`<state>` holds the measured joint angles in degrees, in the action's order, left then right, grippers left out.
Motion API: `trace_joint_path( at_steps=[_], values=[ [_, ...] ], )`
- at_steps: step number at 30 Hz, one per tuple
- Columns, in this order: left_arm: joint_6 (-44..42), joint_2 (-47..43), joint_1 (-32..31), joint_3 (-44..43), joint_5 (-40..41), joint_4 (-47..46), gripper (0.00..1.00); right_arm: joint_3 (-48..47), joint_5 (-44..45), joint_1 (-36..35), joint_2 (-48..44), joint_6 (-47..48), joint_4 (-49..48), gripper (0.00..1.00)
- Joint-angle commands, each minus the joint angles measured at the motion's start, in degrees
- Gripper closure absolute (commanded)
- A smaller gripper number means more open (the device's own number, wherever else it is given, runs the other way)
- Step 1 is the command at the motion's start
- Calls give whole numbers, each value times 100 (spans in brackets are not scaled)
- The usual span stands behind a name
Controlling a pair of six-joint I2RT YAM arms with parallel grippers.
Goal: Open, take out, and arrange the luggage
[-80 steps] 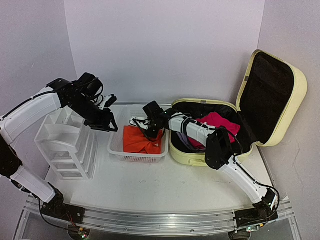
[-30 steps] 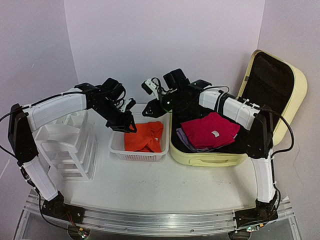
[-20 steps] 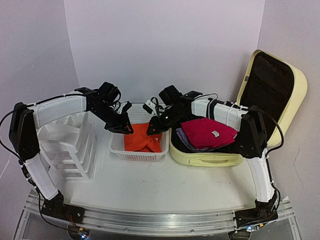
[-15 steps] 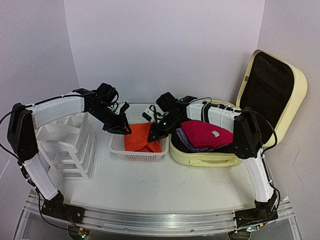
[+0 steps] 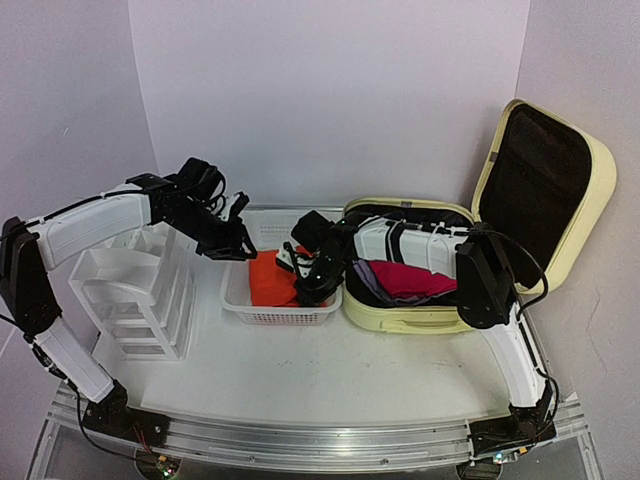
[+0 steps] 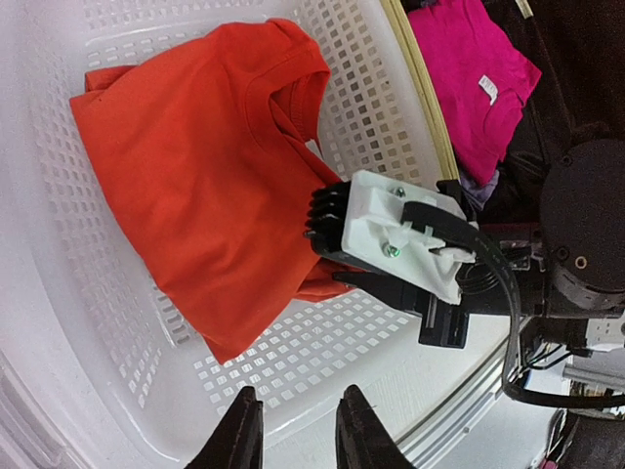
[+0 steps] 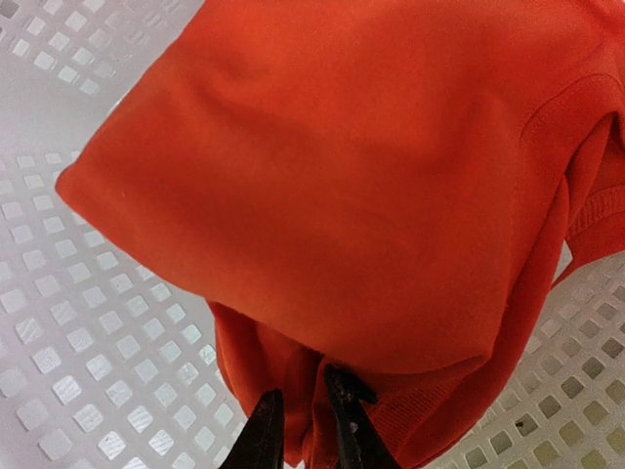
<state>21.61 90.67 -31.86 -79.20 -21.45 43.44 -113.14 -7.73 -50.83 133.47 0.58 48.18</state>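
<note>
The luggage, a pale yellow hard-shell suitcase, lies at the right with its lid standing open. A pink shirt and other folded clothes lie inside it. An orange shirt lies in the white mesh basket. My right gripper reaches down into the basket and is part open around a fold of the orange shirt. My left gripper hovers over the basket's left rim with a narrow gap and nothing between its fingers.
A white plastic drawer organizer stands at the left, close under my left arm. The basket sits between it and the suitcase. The back wall runs close behind all three.
My right gripper has swung from above the suitcase's left edge down into the basket and around a fold of the orange shirt. My left gripper has drawn back a little to the left and narrowed.
</note>
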Motion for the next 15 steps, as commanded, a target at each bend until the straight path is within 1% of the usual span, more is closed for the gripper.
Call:
trace_joint_path(
  at_steps=[1, 4, 6, 7, 9, 11, 13, 14, 15],
  values=[
    [42, -255, 100, -142, 425, 78, 68, 192, -711, 56, -333, 165, 777, 79],
    [65, -66, 153, -406, 879, 373, 57, 122, -1283, 55, -649, -12, 594, 78],
    [120, 131, 174, -638, 1252, 664, 53, 173, -1353, 50, -966, -260, 352, 75],
    [120, 237, 179, -748, 1341, 773, 51, 212, -1262, 55, -1137, -311, 243, 71],
    [60, 390, 180, -856, 1355, 865, 50, 220, -987, 64, -1455, -338, 108, 60],
    [47, 444, 180, -878, 1298, 868, 49, 128, -611, 110, -1702, -421, 95, 45],
    [1, 445, 180, -865, 1219, 858, 48, 112, -229, 223, -1875, -551, 95, 34],
    [-37, 443, 180, -869, 1198, 860, 48, 161, 32, 291, -1977, -638, 95, 26],
    [-79, 435, 180, -865, 1170, 860, 48, 232, 397, 372, -2075, -759, 99, 14]
  ],
)
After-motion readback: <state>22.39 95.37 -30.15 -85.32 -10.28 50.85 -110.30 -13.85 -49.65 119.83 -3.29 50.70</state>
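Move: The right hand's nearly shut fingers are already down in the near-right flap of the orange shirt; the shirt's middle lies about 5 cm ahead and 8 cm to its left, 1 cm lower. The white basket is centred some 8 cm ahead and 9 cm left of that hand, while the pink shirt in the suitcase lies roughly 28 cm to its right, 6 cm ahead and 4 cm higher. From the left hand, the orange shirt is about 6 cm ahead, 8 cm right and 16 cm below. Staying low, the right hand draws back about 3 cm through the near-right flap of the orange shirt, then comes free and climbs some 10 cm above the basket, its fingers spreading wide as it leaves and edging a little forward again. Meanwhile the left hand, touching nothing, swings away from the orange shirt to its left and forward, about 3 cm each way, sinking slightly late on as it tilts some 10 degrees and opens to about half. ##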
